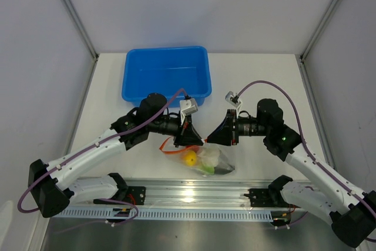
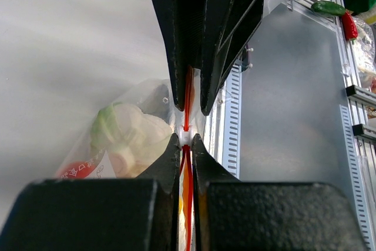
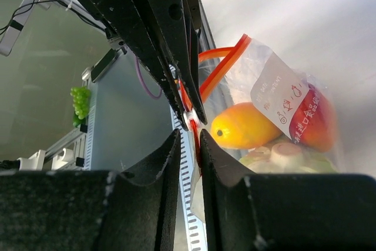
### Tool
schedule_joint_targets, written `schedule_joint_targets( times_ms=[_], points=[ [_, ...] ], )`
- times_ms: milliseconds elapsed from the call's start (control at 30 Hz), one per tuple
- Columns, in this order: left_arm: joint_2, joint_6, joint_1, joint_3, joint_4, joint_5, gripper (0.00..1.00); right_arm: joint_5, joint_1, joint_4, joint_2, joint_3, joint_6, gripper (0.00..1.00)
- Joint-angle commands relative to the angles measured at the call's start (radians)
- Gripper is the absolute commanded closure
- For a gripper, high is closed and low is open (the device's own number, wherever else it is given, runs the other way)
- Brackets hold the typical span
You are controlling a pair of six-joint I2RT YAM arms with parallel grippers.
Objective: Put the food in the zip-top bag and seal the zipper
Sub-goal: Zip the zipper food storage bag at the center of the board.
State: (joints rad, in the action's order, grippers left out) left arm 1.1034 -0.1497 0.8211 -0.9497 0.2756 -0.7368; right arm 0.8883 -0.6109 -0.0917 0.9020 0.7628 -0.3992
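The zip-top bag (image 1: 214, 158) lies near the table's front edge between both grippers. Through its clear plastic I see food: a yellow-orange piece (image 3: 244, 126), a red piece (image 3: 317, 119), white cauliflower with green leaves (image 2: 132, 133) and a dark piece (image 1: 226, 170). My left gripper (image 2: 185, 139) is shut on the red-orange zipper (image 2: 188, 101), its tips at a small white slider (image 2: 185, 137). My right gripper (image 3: 189, 133) faces it from the other side. Its jaws stand a narrow gap apart around the zipper (image 3: 220, 66), which rests against one finger.
The blue tub (image 1: 166, 74) stands at the back of the table, behind the arms. A slotted metal rail (image 1: 188, 195) runs along the near edge, just in front of the bag. White walls close in the sides.
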Motion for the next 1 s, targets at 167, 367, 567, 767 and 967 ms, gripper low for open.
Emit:
schedule_joint_targets(
  times_ms=[167,367,567,767,967],
  points=[
    [-0.014,0.012,-0.010,-0.008,-0.003,-0.015,0.99,0.031,0.003,0.023,0.011,-0.010,0.023,0.77],
    [-0.013,0.010,-0.010,-0.003,-0.007,-0.016,1.00,0.023,0.005,0.023,0.011,-0.017,0.025,0.97],
    [-0.011,0.010,-0.011,-0.001,-0.006,-0.013,1.00,-0.018,0.007,0.029,0.006,-0.017,0.013,1.00],
    [-0.028,0.001,-0.017,0.003,0.023,0.039,0.99,-0.146,0.011,-0.003,-0.037,-0.023,0.014,1.00],
    [-0.065,-0.008,-0.027,0.032,0.031,0.069,0.99,-0.181,0.042,-0.029,-0.071,-0.034,-0.004,1.00]
  ],
)
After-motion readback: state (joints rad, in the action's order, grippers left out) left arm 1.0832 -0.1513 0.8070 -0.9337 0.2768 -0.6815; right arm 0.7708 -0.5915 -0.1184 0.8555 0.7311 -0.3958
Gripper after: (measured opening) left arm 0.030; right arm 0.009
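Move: The right hand's open fingers already straddle the orange zipper strip, its pinch spot some 1 cm below the hand point, with the white slider about 2 cm to the left, level with the hand. From the same hand, the yellow fruit lies roughly 7 cm left, 1 cm ahead and 12 cm below, the cauliflower 1 cm right, 1 cm ahead and equally low. The left hand holds the slider; the zipper's left end is about 15 cm left, 1 cm back and 4 cm lower. Down about 1 cm goes the right hand, its fingers closing to pinch the zipper strip just right of the slider; then it draws the strip forward and to the right, about 2 cm in all, turning some 10 degrees clockwise. The left hand keeps its grip on the slider and only near the end eases about 1 cm forward and slightly left, opening the gap between the grippers. ##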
